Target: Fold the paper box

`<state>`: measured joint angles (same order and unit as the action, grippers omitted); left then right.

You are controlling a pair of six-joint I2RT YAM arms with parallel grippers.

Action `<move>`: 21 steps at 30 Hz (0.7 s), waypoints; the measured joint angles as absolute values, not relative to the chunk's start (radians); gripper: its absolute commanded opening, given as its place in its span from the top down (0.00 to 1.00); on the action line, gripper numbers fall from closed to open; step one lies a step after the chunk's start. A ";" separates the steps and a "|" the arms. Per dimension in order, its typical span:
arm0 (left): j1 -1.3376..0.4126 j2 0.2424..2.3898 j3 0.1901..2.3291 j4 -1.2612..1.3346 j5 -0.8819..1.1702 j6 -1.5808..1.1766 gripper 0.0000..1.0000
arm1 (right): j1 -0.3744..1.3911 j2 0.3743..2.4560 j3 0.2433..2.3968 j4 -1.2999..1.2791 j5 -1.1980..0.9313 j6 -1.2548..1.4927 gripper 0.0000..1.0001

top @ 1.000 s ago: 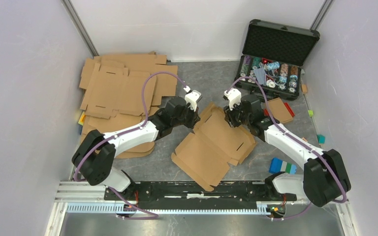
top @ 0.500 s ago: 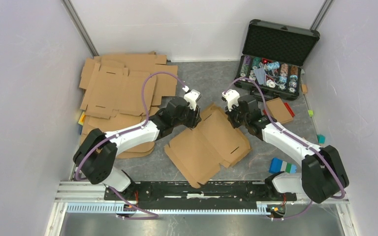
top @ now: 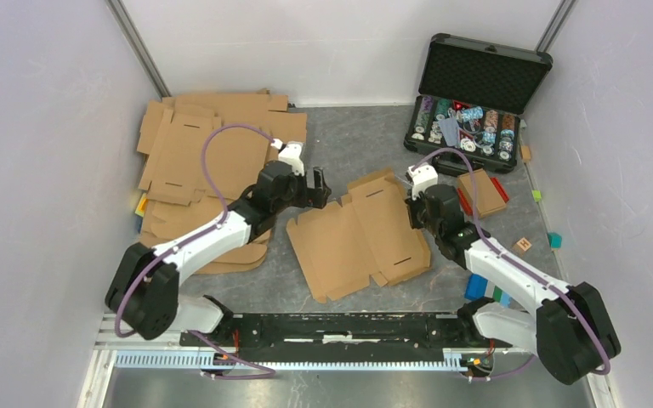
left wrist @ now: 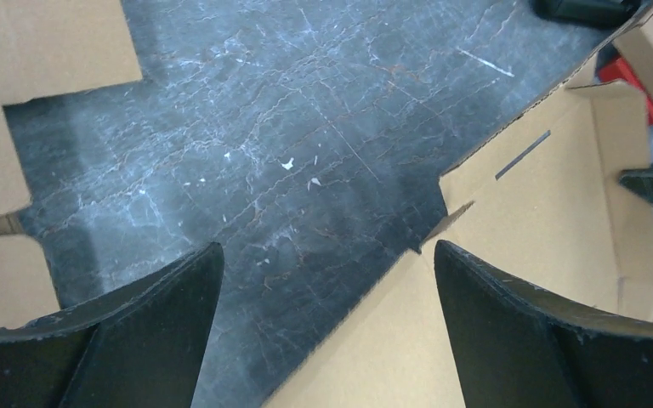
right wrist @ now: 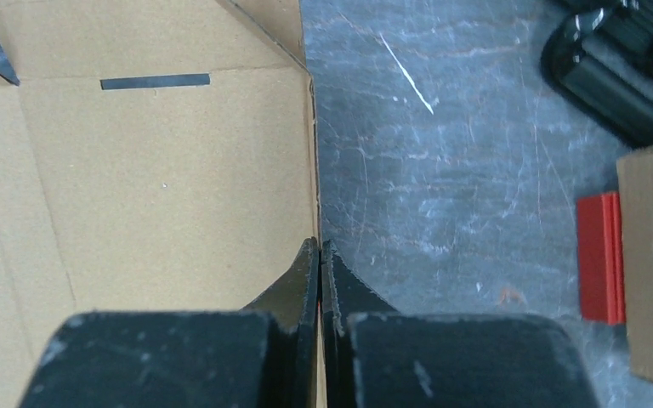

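Observation:
The paper box [top: 357, 236] is a flat brown cardboard blank with slots, lying in the middle of the grey table. My right gripper [top: 414, 213] is shut on the blank's right edge; in the right wrist view the thin cardboard edge [right wrist: 316, 212] runs in between the pressed fingertips [right wrist: 306, 263] of the right gripper [right wrist: 320, 248]. My left gripper [top: 314, 190] stands open just off the blank's far left corner, holding nothing. In the left wrist view the left gripper [left wrist: 327, 259] has wide-spread fingers [left wrist: 161, 297] over bare table and the paper box's corner [left wrist: 510, 221].
A stack of flat cardboard blanks [top: 212, 153] fills the back left. An open black case of poker chips [top: 474, 93] stands at the back right. A small cardboard piece on a red block [top: 483, 191], a wooden cube [top: 524, 245] and coloured blocks [top: 486, 286] lie at the right.
The left gripper opened, let go of the blank and drew back to the left. The right gripper shut on the blank's right edge. The blank turned clockwise and settled flatter.

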<state>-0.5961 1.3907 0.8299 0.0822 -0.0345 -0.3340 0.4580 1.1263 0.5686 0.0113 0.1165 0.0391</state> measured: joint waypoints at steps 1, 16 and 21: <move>-0.595 1.368 0.820 0.077 -0.046 -0.348 0.00 | 0.458 1.116 0.545 0.030 0.128 0.056 0.99; -0.595 1.026 0.556 -0.092 -0.075 -0.540 0.01 | 0.457 1.039 0.393 0.213 0.211 0.187 1.00; -0.572 1.028 0.514 -0.138 -0.026 -0.587 0.06 | 0.457 1.017 0.381 0.239 0.211 0.197 1.00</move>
<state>-0.5724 1.0283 0.5137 -0.1383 -0.0257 -0.5873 0.4572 1.0172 0.3809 0.2390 0.2111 0.1974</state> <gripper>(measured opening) 0.967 0.010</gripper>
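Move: Behind and below the left hand lies the middle of the paper box's left edge, about 18 cm back, 6 cm left and 12 cm down; the box's walled half is some 11 cm back and 18 cm right, the cardboard stack 31 cm left and 3 cm farther out. Already shut on the box's right wall, the right hand has the walled half's middle 7 cm left and 2 cm back, with the small carton 19 cm right, 7 cm ahead. Swinging back about 9 cm and left 6 cm towards the box's left edge, the left hand rises slightly, then sinks to end about 5 cm lower, its wide-open fingers tipping down some 15 degrees with a slight counter-clockwise turn. The right hand keeps its pinch on the right wall, dips 2 cm while easing back and right, then rises again, turning clockwise and lifting its left side. ##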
